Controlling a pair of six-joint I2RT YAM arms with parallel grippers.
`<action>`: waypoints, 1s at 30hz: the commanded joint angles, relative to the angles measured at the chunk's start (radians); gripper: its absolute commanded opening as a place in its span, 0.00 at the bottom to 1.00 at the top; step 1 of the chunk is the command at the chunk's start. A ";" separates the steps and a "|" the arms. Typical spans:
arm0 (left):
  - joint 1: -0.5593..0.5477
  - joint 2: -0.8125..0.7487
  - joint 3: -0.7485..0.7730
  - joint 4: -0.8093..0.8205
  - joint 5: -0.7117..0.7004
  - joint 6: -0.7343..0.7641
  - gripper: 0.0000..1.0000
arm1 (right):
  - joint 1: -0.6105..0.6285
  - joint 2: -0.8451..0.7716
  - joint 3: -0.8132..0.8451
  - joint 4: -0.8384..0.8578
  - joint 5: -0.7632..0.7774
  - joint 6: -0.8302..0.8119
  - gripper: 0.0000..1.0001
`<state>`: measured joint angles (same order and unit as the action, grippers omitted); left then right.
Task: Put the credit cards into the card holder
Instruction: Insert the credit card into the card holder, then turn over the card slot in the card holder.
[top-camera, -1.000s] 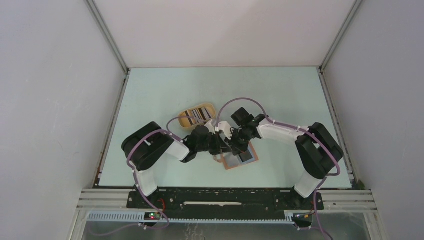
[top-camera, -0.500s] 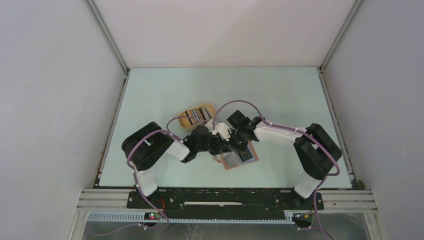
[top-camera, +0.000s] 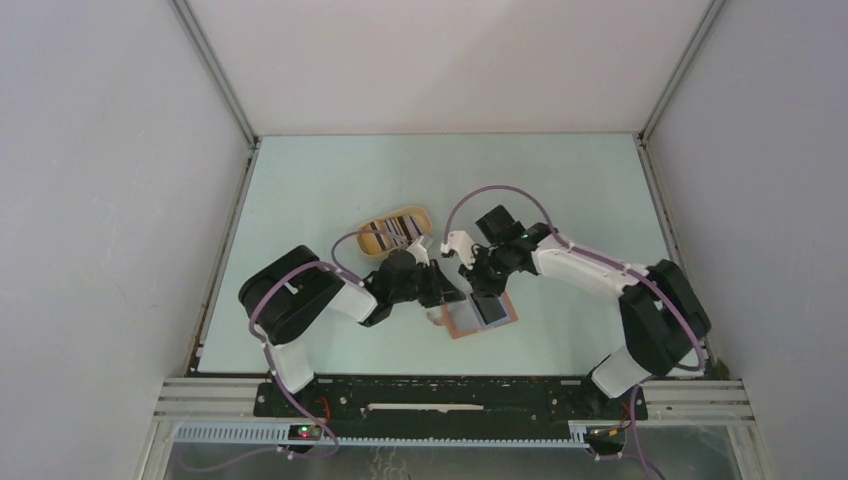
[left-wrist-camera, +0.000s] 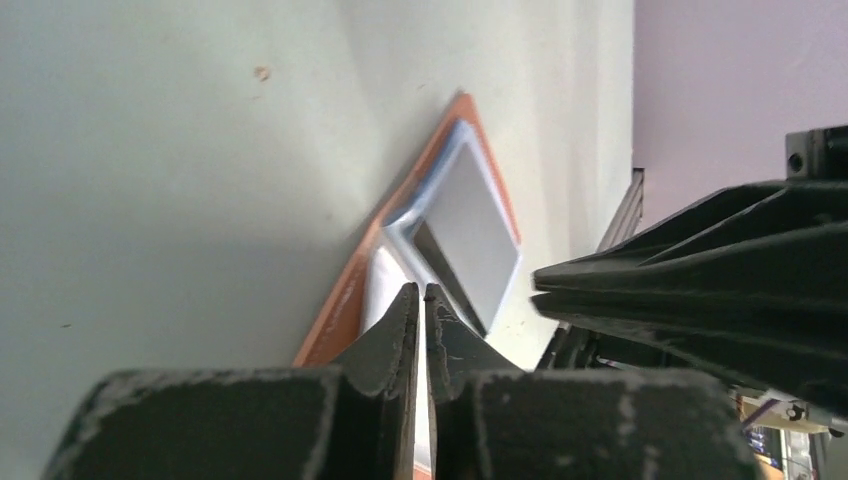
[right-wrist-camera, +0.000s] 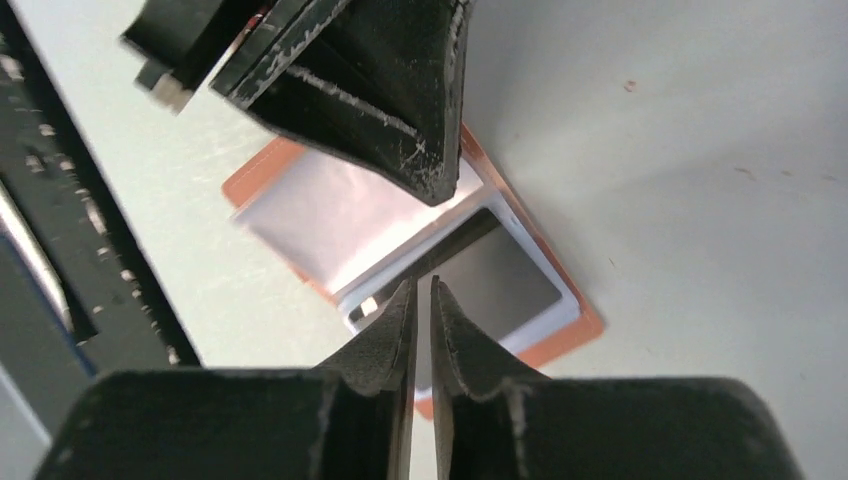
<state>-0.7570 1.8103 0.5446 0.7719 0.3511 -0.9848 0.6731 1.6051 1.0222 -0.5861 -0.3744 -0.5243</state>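
Observation:
The card holder (top-camera: 482, 318) lies open and flat on the table, its orange-brown border (left-wrist-camera: 338, 302) framing pale pockets. A grey credit card (right-wrist-camera: 505, 268) sits in its right half (left-wrist-camera: 470, 210). More credit cards (top-camera: 400, 228) stand in the oval tan tray. My left gripper (top-camera: 452, 296) hovers at the holder's left edge, its tips (left-wrist-camera: 421, 290) all but together with only a thin slit and nothing between them. My right gripper (top-camera: 478, 284) is just above the holder's far side, tips (right-wrist-camera: 423, 283) likewise nearly closed and empty. The two grippers face each other closely.
The oval tan tray (top-camera: 372, 243) stands just behind the left gripper. Left fingers (right-wrist-camera: 390, 90) fill the upper part of the right wrist view. The right gripper's black body (left-wrist-camera: 700, 275) crowds the left wrist view. Metal rails edge the table (top-camera: 300, 200).
The right arm has swung out to the right and its gripper has drawn back slightly from the holder. The right jaws have parted by a hair. The left arm has barely moved.

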 joint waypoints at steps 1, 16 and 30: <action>-0.005 -0.098 -0.019 0.112 0.022 0.047 0.10 | -0.080 -0.147 0.031 -0.074 -0.175 -0.029 0.21; -0.026 -0.613 -0.009 -0.132 -0.226 0.540 0.14 | -0.427 -0.134 0.020 -0.180 -0.555 0.085 0.44; 0.020 -0.475 -0.077 -0.021 -0.127 0.441 0.90 | -0.438 0.076 0.061 -0.194 -0.512 0.110 0.44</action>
<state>-0.7071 1.3045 0.5056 0.6838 0.1635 -0.4904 0.2371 1.6558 1.0420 -0.7738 -0.8940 -0.4377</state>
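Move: The card holder lies open with the black card in its right-hand pocket. From the left hand, the holder's middle is about 4 cm back, 4 cm to the right and 2 cm below, the black card some 6 cm right and 3 cm back, the strap end 6 cm left and 5 cm back, and the card tray roughly 15 cm ahead and 16 cm left. From the right hand, the holder is about 4 cm back, 2 cm left and 4 cm below, with the black card 3 cm straight back. Up off the card holder go both hands. The left climbs about 22 cm, its fingers swinging up nearly level, opens wide, then sinks some 7 cm while ending up a little forward and left, towards the tray side. The right rises 8 cm, swings 5 cm right, parts its fingers to under half and comes back down 5 cm towards the holder's right side, fingers leaning further left. ##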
